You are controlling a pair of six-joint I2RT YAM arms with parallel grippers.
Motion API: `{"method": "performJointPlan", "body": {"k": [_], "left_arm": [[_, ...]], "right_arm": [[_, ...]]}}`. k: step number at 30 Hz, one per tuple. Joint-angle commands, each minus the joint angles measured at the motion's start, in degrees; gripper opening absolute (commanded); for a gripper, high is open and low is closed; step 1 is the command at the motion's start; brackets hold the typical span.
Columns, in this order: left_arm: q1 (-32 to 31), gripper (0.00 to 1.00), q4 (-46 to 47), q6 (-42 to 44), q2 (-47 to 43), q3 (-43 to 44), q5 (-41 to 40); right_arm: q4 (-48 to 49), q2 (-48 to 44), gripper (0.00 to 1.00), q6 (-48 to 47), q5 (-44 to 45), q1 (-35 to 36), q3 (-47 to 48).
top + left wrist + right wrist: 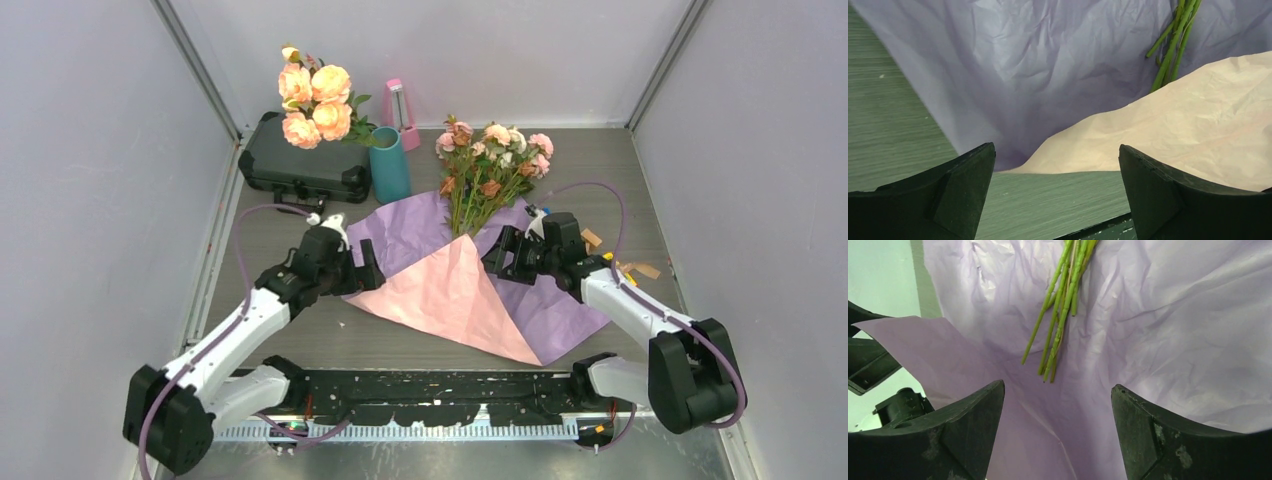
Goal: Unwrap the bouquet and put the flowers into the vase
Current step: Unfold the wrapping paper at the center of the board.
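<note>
The bouquet lies unwrapped in the middle of the table, its small pink, cream and brown flowers (495,150) pointing to the back. Their green stems (1060,325) rest on the spread lilac paper (410,225), and a pink flap (450,295) covers the stem ends. The teal vase (389,165) stands upright to the left of the flower heads. My left gripper (372,272) is open at the paper's left edge, above bare table, with the pink fold (1173,125) ahead of it. Over the paper's right side my right gripper (495,255) is open, nothing between its fingers (968,430).
A black case (300,165) with big peach-orange roses (315,100) sits at the back left, just beside the vase. A pink metronome-shaped object (398,100) stands at the back wall. Tan and yellow blocks lie at the right beside the right arm.
</note>
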Motion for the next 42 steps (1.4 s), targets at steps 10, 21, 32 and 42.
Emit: {"method": "performJointPlan", "body": {"k": [10,21,32,42], "left_arm": [[14.1,1.00,-3.6,-0.4,-10.6,-5.3,4.8],[17.3,1.00,5.0,-3.8,-7.7,-10.1,8.5],[22.3,0.67,11.5,-3.4,-0.9,-11.7,11.5],[24.8,0.38,16.9,-2.4,6.1,-11.4,14.1]], "right_arm": [[4.1,-10.4,0.85,3.5,-6.7,0.0,0.5],[9.1,-11.5,0.86,6.3,-10.2,1.8,-0.4],[10.2,-13.1,0.86,8.2,-12.7,2.9,1.1],[8.5,-12.9,0.84,8.0,-12.0,9.1,1.5]]}}
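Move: The purple paper's raised left edge is about 7 cm left of the left hand, 2 cm ahead and some 7 cm below. The flower stem ends are 15 cm to that hand's right, 9 cm ahead and 9 cm down; the vase stands 18 cm ahead, 3 cm right, level with it. For the right hand, the pink flap's tip is about 6 cm left, 4 cm ahead and 4 cm lower, with the stem ends 8 cm left, 7 cm ahead and 9 cm down. With its fingers coming astride the paper's left edge and closing to under half, the left hand has swung left about 7 cm, first rising slightly, then sinking to end some 6 cm lower and a little forward, turning counter-clockwise. The right hand, empty and open, rises about 10 cm, easing left and back beside the pink flap as its wrist rolls. ##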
